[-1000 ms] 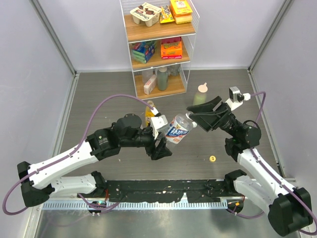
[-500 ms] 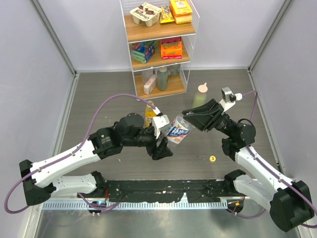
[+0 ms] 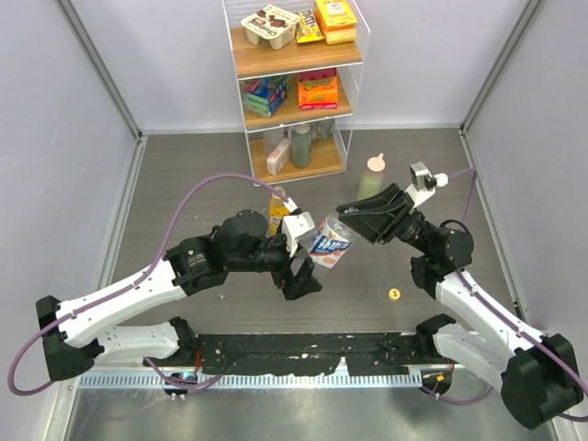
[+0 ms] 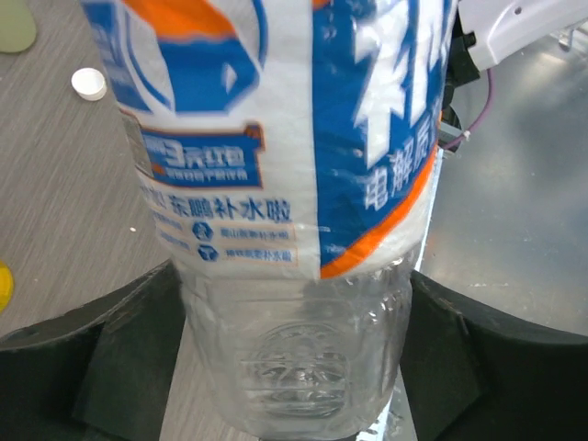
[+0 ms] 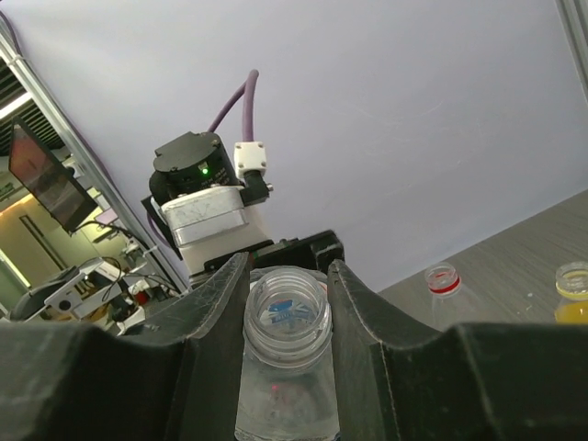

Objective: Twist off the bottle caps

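The clear bottle with a blue-white label (image 3: 329, 244) hangs tilted above the table between both arms. My left gripper (image 3: 308, 264) is shut on its lower body (image 4: 294, 184), a finger (image 4: 110, 358) pressed to each side. My right gripper (image 3: 348, 221) is shut on its neck (image 5: 287, 317); the mouth is open, with no cap on it. A white cap (image 4: 89, 83) and a yellow cap (image 3: 394, 294) lie loose on the table. The yellow-orange juice bottle (image 3: 277, 208) stands behind the left arm, its mouth (image 5: 573, 279) open. The red-ringed bottle neck (image 5: 443, 278) is uncapped.
A pale green bottle with a cream pointed top (image 3: 372, 174) stands behind the right gripper. A wire rack (image 3: 294, 87) of packaged goods stands at the back wall. Grey walls close in both sides.
My right gripper has swung in from the right onto the bottle's mouth and shut on its neck. The left arm and the bottle have hardly moved.
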Controlling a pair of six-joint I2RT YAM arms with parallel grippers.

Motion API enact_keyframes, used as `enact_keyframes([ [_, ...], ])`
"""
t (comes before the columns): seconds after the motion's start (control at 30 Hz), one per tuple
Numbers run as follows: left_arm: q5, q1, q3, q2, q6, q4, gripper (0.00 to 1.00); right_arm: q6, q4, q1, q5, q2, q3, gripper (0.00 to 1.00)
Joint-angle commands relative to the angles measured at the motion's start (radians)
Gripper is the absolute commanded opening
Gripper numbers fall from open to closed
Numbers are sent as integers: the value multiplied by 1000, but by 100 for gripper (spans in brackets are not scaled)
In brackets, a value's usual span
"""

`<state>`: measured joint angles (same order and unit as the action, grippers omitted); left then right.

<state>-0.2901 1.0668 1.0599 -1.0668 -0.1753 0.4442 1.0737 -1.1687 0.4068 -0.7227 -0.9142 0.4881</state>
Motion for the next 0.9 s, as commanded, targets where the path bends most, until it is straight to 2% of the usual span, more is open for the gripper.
enact_keyframes([
  [0.0, 65, 4, 51, 10, 26, -39, 99, -4, 4, 17, -18, 3, 21, 2],
  [0.27, 91, 4, 41, 36, 43, -52, 100, -113, 145, 13, -23, 35, 41, 2],
  [0.4, 155, 5, 41, 65, 65, -45, 100, -242, 331, 15, -23, 61, 76, 2],
  [0.6, 440, 5, 75, 120, 97, -15, 100, -564, 754, 13, 133, 130, 139, 2],
  [0.67, 520, 4, 74, 145, 111, -16, 100, -615, 803, 13, 225, 140, 152, 2],
  [0.87, 629, 4, 38, 206, 132, -24, 100, -669, 830, 35, 331, 80, 155, 1],
])
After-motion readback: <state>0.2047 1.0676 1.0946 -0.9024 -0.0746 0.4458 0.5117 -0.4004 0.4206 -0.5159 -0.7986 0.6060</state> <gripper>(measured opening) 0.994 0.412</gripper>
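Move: The uncapped clear bottle hangs tilted between the hands, its neck in the right fingers, its middle about 4 cm back, 5 cm left and 7 cm below them. From the left hand, around its lower end, that middle is some 3 cm ahead, 4 cm right and 5 cm up. From the right hand the white cap is roughly 18 cm ahead, 10 cm right and 36 cm below; the yellow bottle 18 cm ahead, 13 cm left and 27 cm below. Forward, left and up, slowly and then faster, the left hand backs some 11 cm off the clear bottle, its fingers spreading wide to let go and its wrist turning counter-clockwise and tipping up. The right hand keeps its pinch on the neck, carrying the bottle about 6 cm forward and 6 cm down towards the table while the wrist turns some 30 degrees, its left side dipping as it swings clockwise. ##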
